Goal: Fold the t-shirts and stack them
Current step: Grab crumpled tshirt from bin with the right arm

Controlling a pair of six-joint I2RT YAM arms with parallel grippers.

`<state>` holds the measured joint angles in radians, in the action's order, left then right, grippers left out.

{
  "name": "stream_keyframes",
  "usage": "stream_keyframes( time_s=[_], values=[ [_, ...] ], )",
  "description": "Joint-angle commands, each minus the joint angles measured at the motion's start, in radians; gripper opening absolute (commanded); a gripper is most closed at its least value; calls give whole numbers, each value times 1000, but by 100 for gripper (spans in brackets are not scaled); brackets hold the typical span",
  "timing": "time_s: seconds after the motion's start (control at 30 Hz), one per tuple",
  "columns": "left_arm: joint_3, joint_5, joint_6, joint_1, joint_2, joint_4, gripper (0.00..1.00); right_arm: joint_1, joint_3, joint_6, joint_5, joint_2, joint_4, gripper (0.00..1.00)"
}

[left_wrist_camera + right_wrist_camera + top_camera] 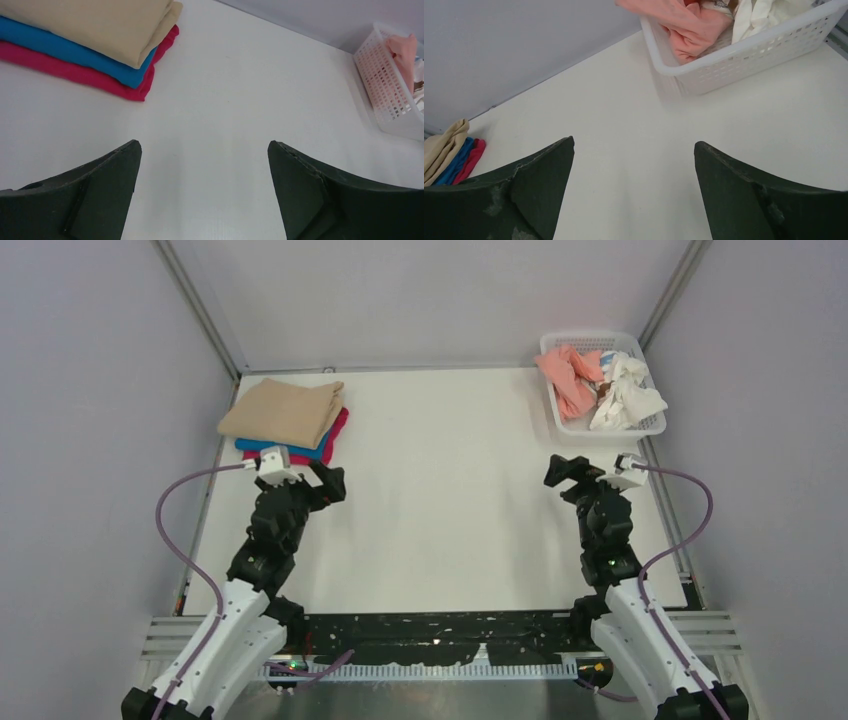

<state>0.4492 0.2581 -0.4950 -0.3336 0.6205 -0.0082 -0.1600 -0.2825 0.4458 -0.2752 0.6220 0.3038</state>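
A stack of folded t-shirts lies at the back left of the white table: tan (283,411) on top, bright blue (300,450) under it, magenta (338,427) at the bottom. The stack also shows in the left wrist view, tan (105,25) over blue (75,55) over magenta (75,74). The salmon-pink t-shirt (568,376) lies crumpled in the white basket (600,430) at the back right, and in the right wrist view (684,25). My left gripper (330,480) is open and empty just in front of the stack. My right gripper (562,475) is open and empty in front of the basket.
White crumpled cloth (625,395) fills the right half of the basket, which also shows in the left wrist view (385,85) and the right wrist view (744,57). Grey walls enclose the table (450,500) on three sides. Purple cables loop from both wrists.
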Motion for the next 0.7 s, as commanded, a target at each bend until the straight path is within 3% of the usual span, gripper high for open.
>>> stream_keyframes(
  time_s=[0.0,0.1,0.27,0.4,0.5,0.67],
  values=[
    [6,47,-22,4,-4,11,100,-1,-95,-17,-31,33,-42,95],
    [3,50,-30,4,8,-1,100,-1,-252,-60,-103,100,-130,95],
    [-4,63,-31,4,55,53,100,9,-572,-182,-197,414,-326,95],
    [16,91,-17,4,101,34,100,79,-900,-172,-129,712,-391,95],
    [22,108,-10,4,121,27,100,132,-1117,-99,11,970,-497,95],
    [27,115,-2,4,160,52,100,178,-1481,-22,24,1264,-586,95]
  ],
)
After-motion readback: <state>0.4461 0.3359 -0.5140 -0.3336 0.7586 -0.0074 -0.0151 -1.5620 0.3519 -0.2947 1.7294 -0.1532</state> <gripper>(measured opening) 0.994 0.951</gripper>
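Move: Ahead in the white basket at the table's far right corner lies the crumpled salmon t-shirt, some 25 cm forward of the open right hand, about 4 cm to its right and 11 cm lower. The white t-shirt lies about 10 cm to the right of the salmon one, nearly level with it; the basket's middle is roughly 24 cm ahead of the right hand and 8 cm to its right. From the left hand the salmon t-shirt lies about 27 cm forward and 55 cm to the right. Sweeping forward about 23 cm with gathering speed, the right hand arcs up some 11 cm to come over the basket, then starts to sink towards the shirts, drifting slightly right. Its wrist tips down by about 15 degrees and the fingers stay wide open, touching nothing yet. The empty left hand sinks some 4 cm, tipping down a little. ##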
